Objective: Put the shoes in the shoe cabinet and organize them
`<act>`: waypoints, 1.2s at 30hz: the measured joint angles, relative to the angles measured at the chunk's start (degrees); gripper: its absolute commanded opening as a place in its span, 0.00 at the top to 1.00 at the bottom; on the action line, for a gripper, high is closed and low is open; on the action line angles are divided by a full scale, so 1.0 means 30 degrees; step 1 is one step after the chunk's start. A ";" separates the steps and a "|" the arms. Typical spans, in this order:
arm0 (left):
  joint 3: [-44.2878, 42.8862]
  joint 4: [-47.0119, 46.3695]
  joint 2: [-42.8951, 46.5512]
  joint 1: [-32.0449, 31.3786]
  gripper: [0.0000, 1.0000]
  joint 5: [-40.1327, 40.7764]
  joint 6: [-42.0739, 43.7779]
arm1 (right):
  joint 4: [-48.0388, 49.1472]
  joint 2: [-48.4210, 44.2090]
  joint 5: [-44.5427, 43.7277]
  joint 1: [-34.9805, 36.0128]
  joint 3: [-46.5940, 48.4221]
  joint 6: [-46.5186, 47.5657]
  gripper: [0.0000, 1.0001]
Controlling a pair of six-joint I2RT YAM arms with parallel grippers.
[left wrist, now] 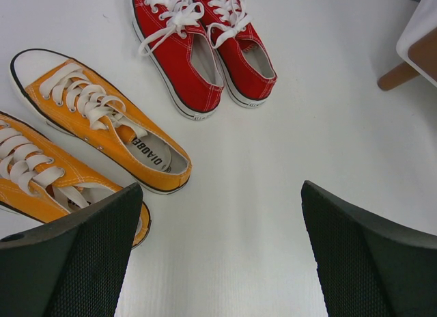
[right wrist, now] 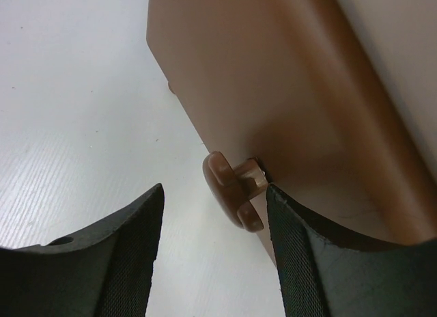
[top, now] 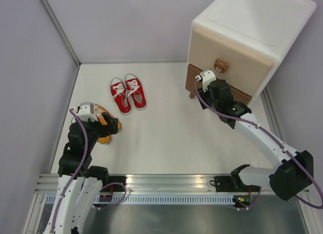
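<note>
The red pair of shoes (top: 128,94) (left wrist: 205,47) lies side by side on the white floor. The orange pair (top: 107,124) (left wrist: 102,119) lies to their left. My left gripper (top: 86,110) (left wrist: 222,186) hangs open over bare floor beside the orange pair, nothing between its fingers. The shoe cabinet (top: 242,32) stands at the back right, with both drawers closed. My right gripper (top: 202,78) (right wrist: 215,188) is at the brown lower drawer (right wrist: 273,91). Its jaws straddle the brown knob (right wrist: 232,190): the right finger sits close by the knob's stem and the left finger stands apart.
Grey walls close in the floor on the left, back and right. The beige upper drawer's bear-head knob (top: 220,66) sits just above my right wrist. A wooden cabinet foot (left wrist: 399,74) shows at the right of the left wrist view. A metal rail (top: 166,186) runs along the near edge.
</note>
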State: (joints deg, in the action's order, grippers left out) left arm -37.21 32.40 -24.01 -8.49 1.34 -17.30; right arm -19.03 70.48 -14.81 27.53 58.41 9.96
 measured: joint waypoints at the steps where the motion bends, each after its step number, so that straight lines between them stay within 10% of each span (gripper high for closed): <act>1: 0.0000 0.0000 0.0000 0.0000 0.00 0.0000 0.0000 | 0.0124 0.0153 -0.0044 0.0000 0.0000 0.0131 0.35; 10: 0.0007 -0.0007 -0.0117 0.0000 0.00 -0.0007 0.0007 | 0.0831 0.1188 -0.0197 0.0022 -0.0124 0.1086 0.40; 24: 0.0007 -0.0007 -0.0124 0.0000 0.00 -0.0029 0.0022 | 0.1195 0.1348 -0.0051 0.0007 0.0146 0.1880 0.84; 36: 0.0029 -0.0007 -0.0124 0.0000 0.00 -0.0036 0.0022 | -0.1035 0.0801 0.1537 0.0408 0.0801 0.1741 0.95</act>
State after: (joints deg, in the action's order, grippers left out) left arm -37.12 32.38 -24.38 -8.49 1.23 -17.23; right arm -22.13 72.88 -10.20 28.75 60.82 15.18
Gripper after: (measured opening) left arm 0.995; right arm 0.204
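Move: The knob of the lower drawer is right in front of my half-open right fingers, about 2 cm ahead and 2 cm down, with no real offset to either side. The upper drawer's bear knob sits roughly 13 cm above it. The cabinet's near left leg is about 7 cm ahead of my right hand, 8 cm to its left and 10 cm lower. From my idle left hand, the lower knob lies some 14 cm ahead and 41 cm to the right, a little lower. With my right hand I ease forward and down about 1.5 cm each, bringing my fingers around the lower knob, and close them on it until they pinch it. Keeping that pinch, I pull back about 2 cm and left 1.5 cm, drawing the knob away from the cabinet while my wrist turns slightly counter-clockwise. ##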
